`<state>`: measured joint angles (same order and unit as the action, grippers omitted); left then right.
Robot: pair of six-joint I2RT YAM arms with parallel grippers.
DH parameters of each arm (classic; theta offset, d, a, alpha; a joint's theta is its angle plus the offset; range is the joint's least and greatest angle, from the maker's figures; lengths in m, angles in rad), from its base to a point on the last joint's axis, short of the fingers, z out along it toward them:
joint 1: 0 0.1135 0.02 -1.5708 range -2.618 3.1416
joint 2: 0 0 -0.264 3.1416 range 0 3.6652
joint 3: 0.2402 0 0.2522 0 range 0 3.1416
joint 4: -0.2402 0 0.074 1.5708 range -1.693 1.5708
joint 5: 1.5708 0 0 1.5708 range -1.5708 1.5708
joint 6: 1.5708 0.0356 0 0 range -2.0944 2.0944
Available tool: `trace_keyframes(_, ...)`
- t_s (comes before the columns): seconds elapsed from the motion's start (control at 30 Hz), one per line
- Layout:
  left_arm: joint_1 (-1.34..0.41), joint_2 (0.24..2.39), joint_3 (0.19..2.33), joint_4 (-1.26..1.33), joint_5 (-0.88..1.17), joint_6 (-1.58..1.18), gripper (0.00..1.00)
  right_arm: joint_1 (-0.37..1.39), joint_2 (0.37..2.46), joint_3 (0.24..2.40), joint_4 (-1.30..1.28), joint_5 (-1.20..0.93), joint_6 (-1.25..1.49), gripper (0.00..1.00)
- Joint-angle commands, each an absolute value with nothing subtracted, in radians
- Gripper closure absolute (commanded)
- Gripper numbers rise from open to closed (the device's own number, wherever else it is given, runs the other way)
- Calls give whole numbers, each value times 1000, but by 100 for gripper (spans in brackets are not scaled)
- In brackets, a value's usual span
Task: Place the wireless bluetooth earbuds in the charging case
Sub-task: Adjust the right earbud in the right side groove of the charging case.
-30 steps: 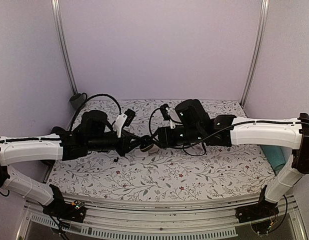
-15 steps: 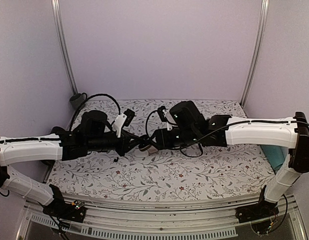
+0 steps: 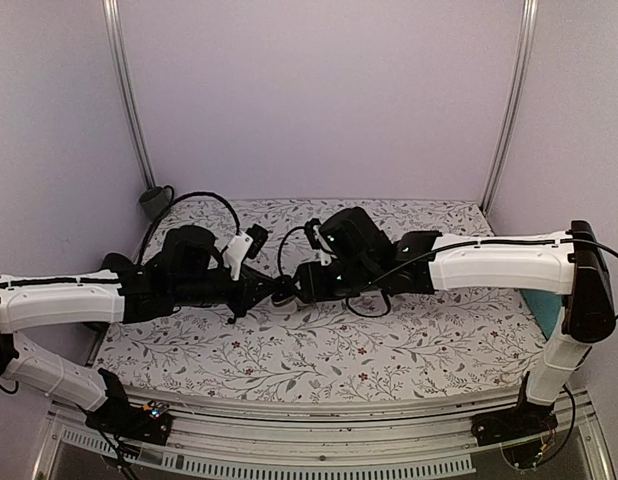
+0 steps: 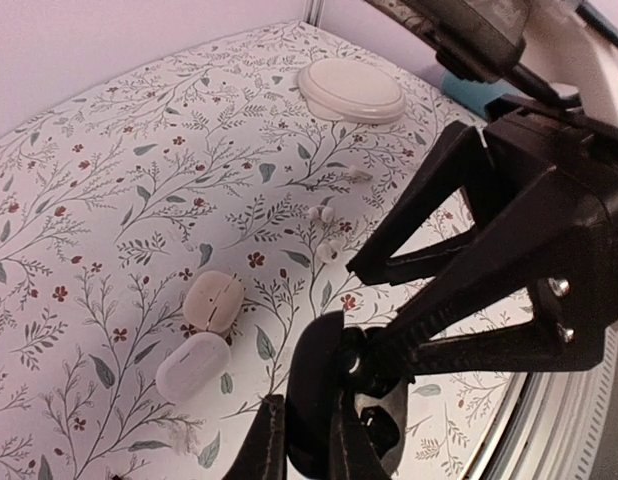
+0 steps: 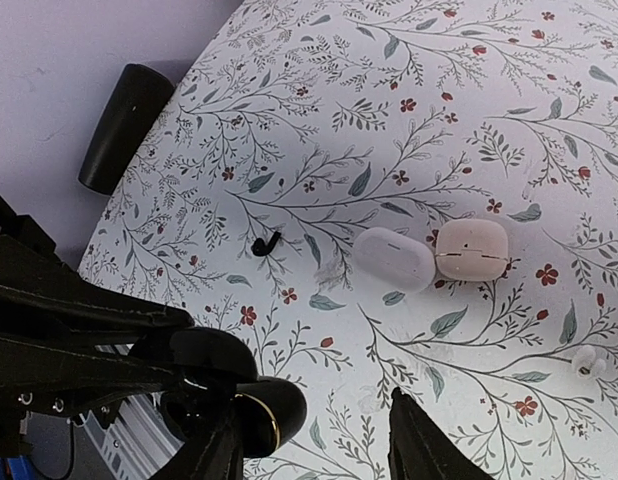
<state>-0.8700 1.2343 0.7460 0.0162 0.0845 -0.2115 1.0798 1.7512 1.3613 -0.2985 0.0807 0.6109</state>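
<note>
The charging case (image 4: 319,370) is small, glossy black and hinged open, and it hangs above the table with my left gripper (image 4: 307,412) shut on it. In the overhead view both grippers meet at the table's middle, the left gripper (image 3: 259,293) against the case (image 3: 280,292). My right gripper (image 5: 314,440) is open. Its left finger (image 5: 214,450) rests against the case (image 5: 251,415), and its other finger stands apart over bare cloth. One black earbud (image 5: 266,242) lies on the cloth (image 3: 232,318) below the left gripper. Another black earbud shows in the open case.
A white pebble-shaped case (image 4: 193,365) and a pinkish one (image 4: 213,300) lie side by side. A white round dish (image 4: 351,90) sits at the far edge, with tiny white earbuds (image 4: 324,212) nearer. A black cylinder (image 5: 124,125) lies by the wall.
My right arm has shifted slightly left, its gripper still at the case held by the left gripper. The left arm has barely moved.
</note>
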Motion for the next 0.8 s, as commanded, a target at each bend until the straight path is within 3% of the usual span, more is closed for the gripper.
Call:
trace_keyframes(0.0, -887, 1206, 728, 139, 128, -245, 100, 1085, 1828, 1373, -296, 138, 640, 50)
trace_keyframes(0.4, -887, 1283, 604, 299, 1, -266, 100, 1092, 1957, 1359, -322, 236, 650, 51)
trace_keyframes(0.77, -947, 1410, 471, 517, -107, -225, 100, 1082, 1957, 1229, -119, 114, 687, 51)
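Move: The charging case is already gripped in my left hand, lid up; its right earbud sits about 3 cm to the right of that hand's point, and some 3 cm left and 1 cm back of my half-open right hand, level with it. About 17 cm below my left hand, the white case lies 10 cm ahead and 1 cm right, the peach case 12 cm ahead and 6 cm right, and the loose black piece 7 cm ahead and 9 cm left. I take both hands down together, nearly straight, about 10 cm towards the bare table on the near side of the white case, drifting only a little left. My left fingers keep hold of the charging case; my right fingers stay half open, one tip close beside the right earbud and easing away by barely a centimetre. Both wrists turn only slightly. ##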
